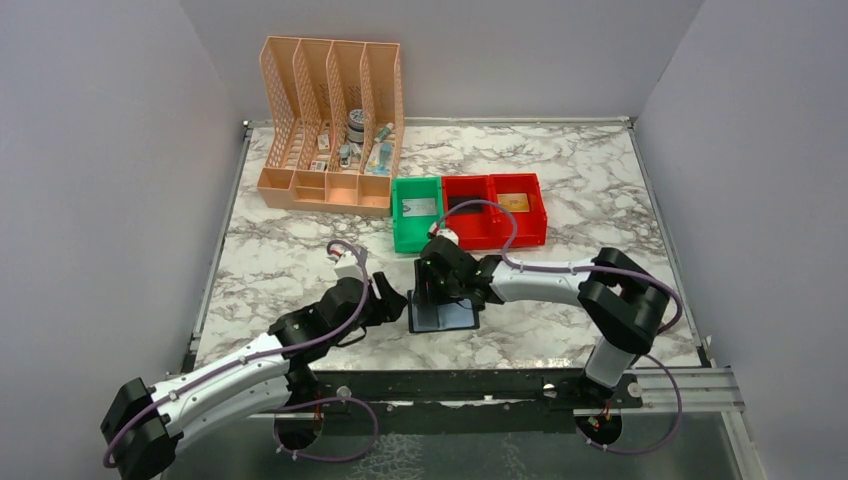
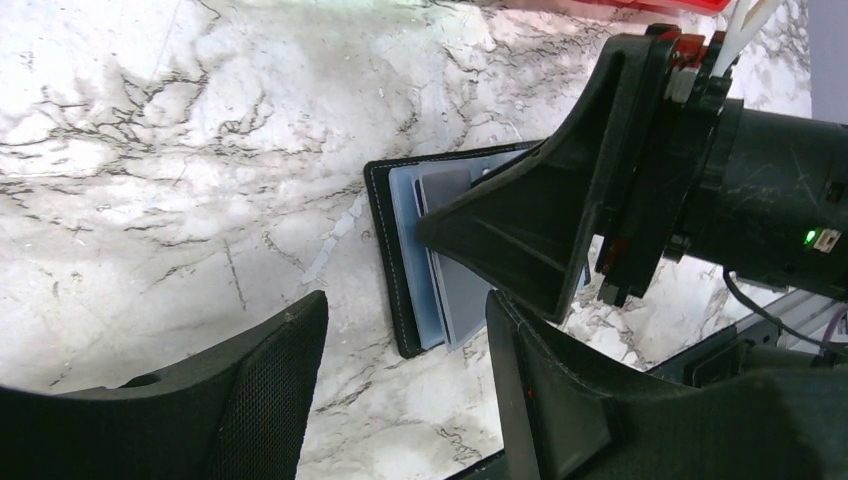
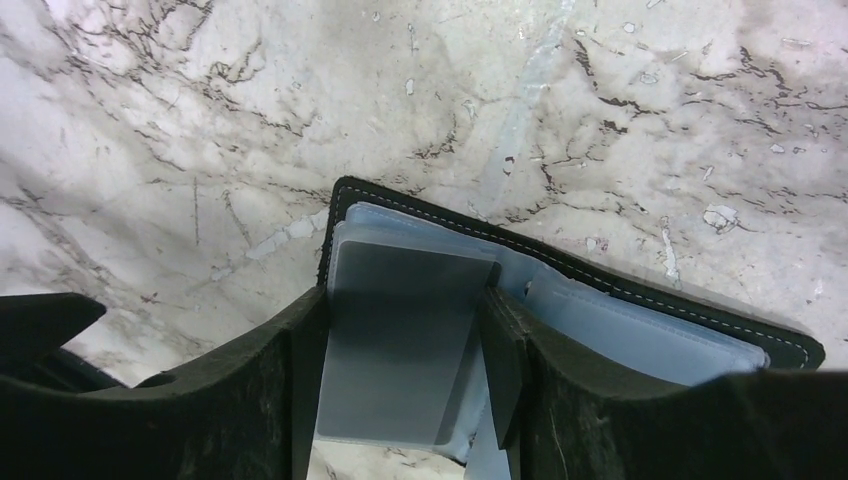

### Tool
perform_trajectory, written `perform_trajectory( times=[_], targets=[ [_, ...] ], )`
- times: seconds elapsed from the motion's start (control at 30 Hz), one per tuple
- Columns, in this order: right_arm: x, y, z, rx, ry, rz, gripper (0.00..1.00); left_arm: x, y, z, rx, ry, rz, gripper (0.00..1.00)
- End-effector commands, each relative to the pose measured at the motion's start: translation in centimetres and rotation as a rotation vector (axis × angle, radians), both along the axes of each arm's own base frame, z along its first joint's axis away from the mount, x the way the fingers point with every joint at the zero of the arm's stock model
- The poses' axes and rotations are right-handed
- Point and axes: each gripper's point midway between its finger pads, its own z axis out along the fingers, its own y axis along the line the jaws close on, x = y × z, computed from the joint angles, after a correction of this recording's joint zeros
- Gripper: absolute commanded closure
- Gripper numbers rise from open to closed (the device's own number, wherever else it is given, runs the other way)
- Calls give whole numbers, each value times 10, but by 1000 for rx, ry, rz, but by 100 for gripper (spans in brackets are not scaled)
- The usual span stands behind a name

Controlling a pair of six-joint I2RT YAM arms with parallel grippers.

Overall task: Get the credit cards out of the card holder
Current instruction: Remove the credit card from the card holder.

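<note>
The card holder (image 1: 447, 320) lies open on the marble, black with grey-blue inner panels (image 2: 410, 240). My right gripper (image 1: 437, 290) is down on it. In the right wrist view its fingers (image 3: 300, 350) press against both long edges of a grey panel (image 3: 400, 340) at the holder's (image 3: 640, 330) left half. I cannot tell if a card sits in that panel. My left gripper (image 1: 398, 303) hovers open and empty just left of the holder, whose corner (image 2: 405, 335) lies ahead between its fingers. A tan card (image 1: 512, 202) lies in the red bin, a silver-grey one (image 1: 418, 207) in the green bin.
The green bin (image 1: 402, 232) and the red bin (image 1: 530, 235) stand side by side behind the holder. A peach lattice file organizer (image 1: 330, 120) with small items is at the back left. The table's near edge runs just below the holder.
</note>
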Motion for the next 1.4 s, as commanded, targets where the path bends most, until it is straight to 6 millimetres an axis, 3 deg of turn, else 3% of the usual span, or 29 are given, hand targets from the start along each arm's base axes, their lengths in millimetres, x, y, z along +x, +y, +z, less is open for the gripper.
perform_trajectory(
  times=[0.0,0.4,0.53,1.37],
  targets=[
    [-28,-28,-52,-36,170,15,46,1,-14,9,-33,-24,-62,38],
    [-31,-30,-51,112,255,35,46,-13,-66,19,-200,-28,-281,38],
    [-31,-32,-51,123,263,29,46,-16,-74,13,-227,5,-304,38],
    [-30,-31,-43,183,275,35,46,-18,-87,-6,-216,69,-344,39]
  ],
)
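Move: The grey credit card in its clear sleeve lies about 8 cm to the left hand's right, 1 cm back and 4 cm below; the right hand already pinches it between its fingertips. From the left hand, the open card holder's middle is some 11 cm right, 5 cm back and 6 cm down, and the green bin's middle about 17 cm ahead and 6 cm right, 5 cm down. The open left hand sweeps about 8 cm right to the sleeve's near end; the right keeps pinching, tilting 20 degrees. ##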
